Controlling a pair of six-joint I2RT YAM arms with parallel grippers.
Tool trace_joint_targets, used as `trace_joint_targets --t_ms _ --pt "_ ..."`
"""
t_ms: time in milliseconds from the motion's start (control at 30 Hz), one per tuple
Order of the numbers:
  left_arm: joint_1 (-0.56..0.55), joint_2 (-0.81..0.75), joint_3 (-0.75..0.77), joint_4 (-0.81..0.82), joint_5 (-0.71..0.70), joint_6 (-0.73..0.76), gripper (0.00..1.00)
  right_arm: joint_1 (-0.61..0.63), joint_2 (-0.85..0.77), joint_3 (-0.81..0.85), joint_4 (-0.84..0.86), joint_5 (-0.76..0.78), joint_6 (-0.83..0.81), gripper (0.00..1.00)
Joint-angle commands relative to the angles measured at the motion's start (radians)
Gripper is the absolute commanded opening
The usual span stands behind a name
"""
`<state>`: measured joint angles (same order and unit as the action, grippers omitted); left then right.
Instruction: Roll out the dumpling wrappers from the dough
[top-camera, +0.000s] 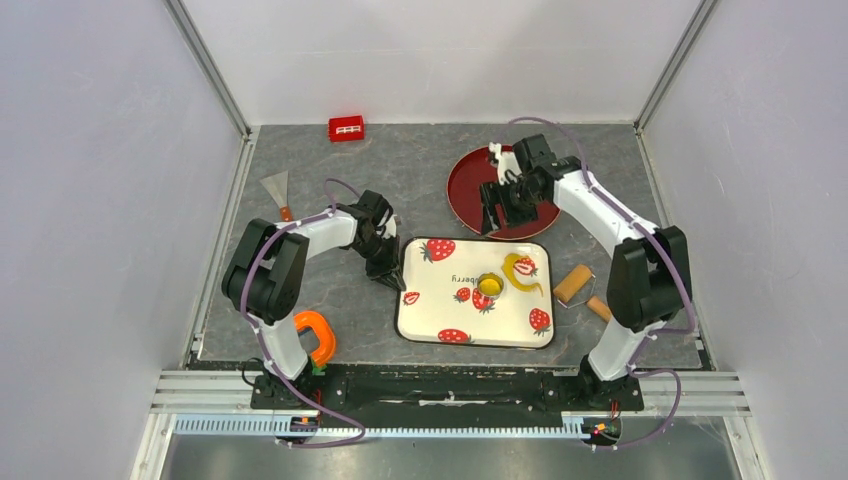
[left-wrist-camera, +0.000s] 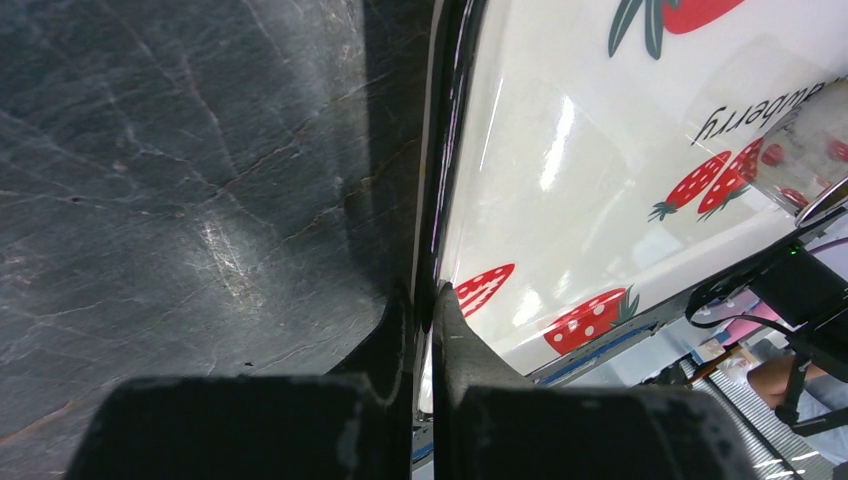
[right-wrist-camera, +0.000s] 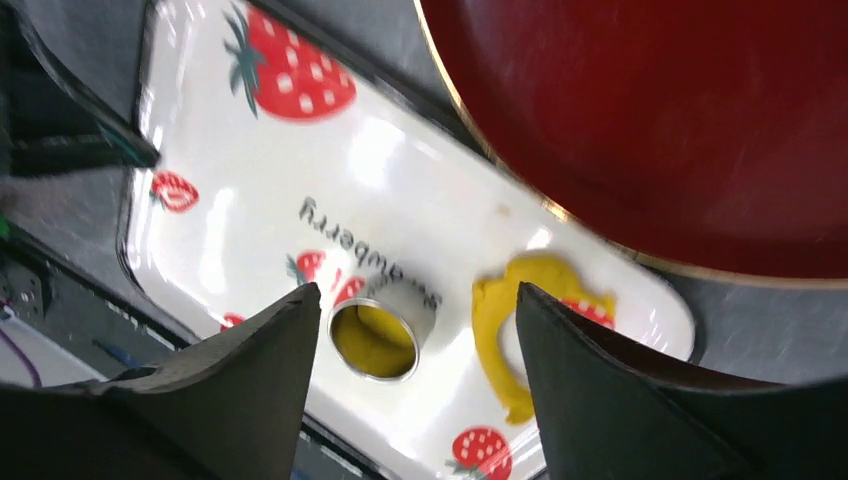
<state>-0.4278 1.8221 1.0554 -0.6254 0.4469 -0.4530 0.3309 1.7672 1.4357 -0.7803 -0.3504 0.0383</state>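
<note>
A white strawberry-print tray (top-camera: 440, 300) lies in the middle of the table. On it stands a metal ring cutter (top-camera: 490, 285) (right-wrist-camera: 395, 312) with a round yellow dumpling wrapper (right-wrist-camera: 372, 342) inside. To the right of the cutter lies the leftover yellow dough (top-camera: 522, 270) (right-wrist-camera: 497, 335), a ragged strip curled round a cut-out hole. My right gripper (top-camera: 493, 215) (right-wrist-camera: 415, 297) hangs open above the near edge of the red plate (top-camera: 470, 185) (right-wrist-camera: 680, 120), nothing between its fingers. My left gripper (top-camera: 388, 272) (left-wrist-camera: 432, 300) is shut on the tray's left rim (left-wrist-camera: 440, 180).
A tan wooden roller (top-camera: 573, 284) lies right of the tray. An orange ring-shaped tool (top-camera: 316, 336) sits by the left arm's base, a scraper (top-camera: 278, 190) at the left and a small red box (top-camera: 346, 128) at the back. White walls enclose the table.
</note>
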Motion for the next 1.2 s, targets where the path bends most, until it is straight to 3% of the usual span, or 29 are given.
trace_joint_targets --t_ms 0,100,367,900,1167 --pt "-0.020 0.029 -0.041 0.036 -0.084 -0.031 0.02 0.001 -0.073 -0.135 -0.076 -0.003 -0.065 0.68" --pt "-0.022 0.040 -0.043 0.036 -0.079 -0.022 0.02 0.002 -0.116 -0.228 -0.065 -0.032 -0.070 0.58" --pt "-0.026 0.050 -0.049 0.037 -0.075 -0.008 0.02 0.006 -0.134 -0.368 -0.018 -0.069 -0.072 0.49" --pt "-0.033 0.045 -0.074 0.044 -0.077 -0.005 0.02 0.016 -0.051 -0.354 0.024 -0.077 -0.057 0.39" --pt "-0.035 0.044 -0.074 0.045 -0.076 -0.006 0.02 0.017 -0.058 -0.349 0.016 -0.057 -0.063 0.21"
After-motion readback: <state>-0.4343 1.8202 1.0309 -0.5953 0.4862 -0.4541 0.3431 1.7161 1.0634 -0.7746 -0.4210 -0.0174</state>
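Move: The glass cup standing over the dough on the tray lies about 11 cm back from the right hand, 1 cm to its left and 10 cm below. The yellow dough scrap sits some 8 cm back and 5 cm right of that hand, about 12 cm down; the red plate's middle is about 7 cm ahead and 2 cm right, 11 cm down. From the left hand, which holds the tray's edge, the cup is some 17 cm to the right, 1 cm ahead and about 1 cm above. Swinging back towards its base by about 11 cm while sinking some 8 cm, the right hand leaves the plate's near edge for the right side of the cup's rim, tipping about 15 degrees so that its fingertips swing towards the base. Most of the way back is covered early, then it settles the last centimetre down and its wide fingers narrow throughout to a small gap, one inside the rim and one outside, while the left hand keeps its pinch on the tray's left edge and shifts it slightly to the right. ##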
